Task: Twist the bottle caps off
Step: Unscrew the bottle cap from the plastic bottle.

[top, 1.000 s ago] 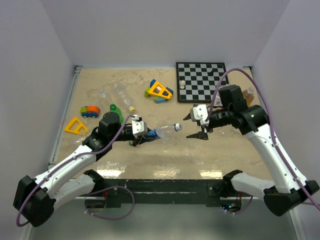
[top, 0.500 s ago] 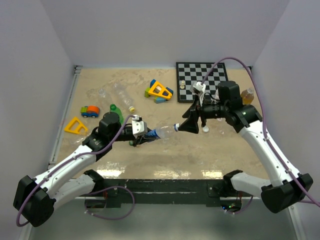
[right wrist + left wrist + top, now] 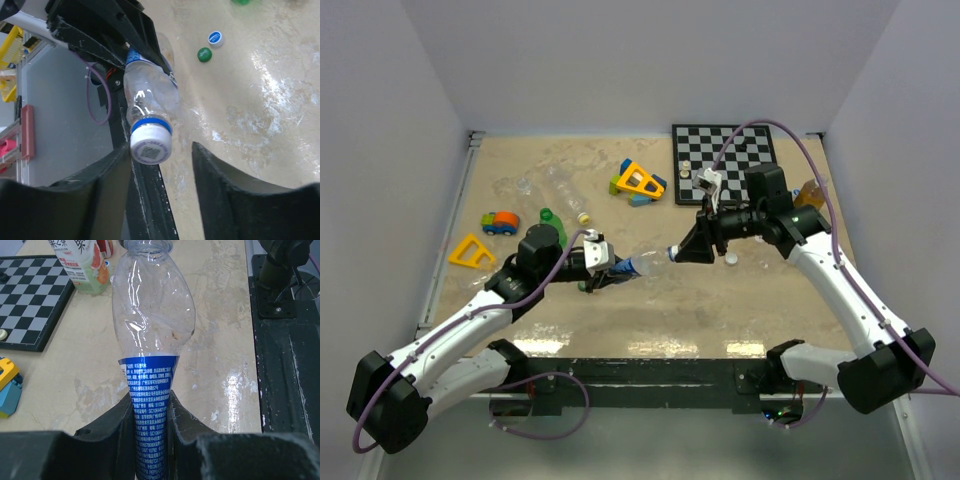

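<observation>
My left gripper is shut on the blue label of a clear plastic bottle, squeezing it flat and holding it off the table, neck pointing right. The bottle's white cap with a blue ring sits between the fingers of my right gripper. That gripper is open: the left finger touches the cap, while the right finger stands a clear gap away.
Loose green cap, blue-and-white cap and white cap lie on the table. A green bottle and clear bottles lie far left. Chessboard, toy blocks, toy car, juice bottle.
My right gripper has swung left and turned, bringing its fingers around the bottle's cap, and its jaws have narrowed. The left arm and bottle have held still.
</observation>
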`<state>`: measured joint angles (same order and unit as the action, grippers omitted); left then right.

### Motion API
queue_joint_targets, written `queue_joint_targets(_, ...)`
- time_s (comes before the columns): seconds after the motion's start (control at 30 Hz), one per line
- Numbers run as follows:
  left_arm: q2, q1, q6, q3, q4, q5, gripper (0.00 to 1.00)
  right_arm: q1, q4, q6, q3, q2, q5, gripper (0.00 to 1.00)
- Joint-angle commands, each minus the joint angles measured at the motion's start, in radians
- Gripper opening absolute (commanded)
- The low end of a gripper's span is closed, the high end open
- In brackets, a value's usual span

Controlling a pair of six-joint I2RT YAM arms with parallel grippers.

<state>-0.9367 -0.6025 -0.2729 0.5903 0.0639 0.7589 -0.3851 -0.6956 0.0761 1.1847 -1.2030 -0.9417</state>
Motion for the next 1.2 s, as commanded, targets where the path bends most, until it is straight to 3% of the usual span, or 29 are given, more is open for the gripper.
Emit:
queue_joint_targets(0.0,0.016,0.003,-0.006,0.003,0.03,0.016,0.0,0.002,-0.027,0.027,0.016,0.01,-0.055,0.42)
queue_joint_targets(0.07,0.016,0.003,-0.006,0.002,0.03,0.016,0.0,0.002,-0.042,0.059,0.02,0.0,-0.057,0.29)
queue_joint_targets(0.13,0.016,0.003,-0.008,0.003,0.03,0.016,0.0,0.0,-0.076,0.109,0.032,-0.009,-0.054,0.22)
queue_joint_targets(0.43,0.013,0.004,-0.009,0.002,0.028,0.019,0.0,-0.047,-0.154,0.447,0.104,-0.007,0.04,0.17)
queue_joint_targets(0.53,0.012,0.003,-0.009,0.0,0.027,0.019,0.0,-0.07,-0.228,0.684,0.159,-0.009,0.011,0.17)
queue_joint_targets(0.73,0.003,0.003,-0.009,0.0,0.027,0.023,0.0,-0.081,-0.373,1.414,0.182,0.028,0.032,0.19)
queue_joint_targets(0.83,0.003,0.003,-0.008,0.0,0.025,0.023,0.0,-0.083,-0.418,1.69,0.165,0.028,0.069,0.19)
queue_joint_targets(1.0,0.006,0.003,-0.011,0.0,0.024,0.023,0.0,-0.081,-0.426,1.843,0.13,0.017,0.026,0.18)
queue_joint_targets(1.17,0.006,0.003,-0.009,0.003,0.024,0.025,0.0,-0.081,-0.392,1.794,0.107,0.031,0.009,0.19)
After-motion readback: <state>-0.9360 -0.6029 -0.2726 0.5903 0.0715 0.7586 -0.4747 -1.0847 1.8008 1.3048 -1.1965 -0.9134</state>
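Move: Just between the right hand's open fingers sits the white cap of the bottle, about 1 cm back and 1 cm left of that hand's point, level with it. The left gripper holds the blue label some 13 cm left of the right hand and 3 cm back. On the table some 20 cm lower, a loose white cap lies about 17 cm right and 8 cm ahead. From the left hand, the bottle's cap is roughly 13 cm right, 3 cm ahead and 2 cm lower. Closing on the cap's sides, the right fingers draw back about 1 cm to centre and pinch it. Then, keeping that grip, the right wrist rolls some 90 degrees about its leftward-pointing fingers, counter-clockwise as seen looking along them at the cap, the hand staying near the neck. The left hand keeps its hold on the bottle's body. ##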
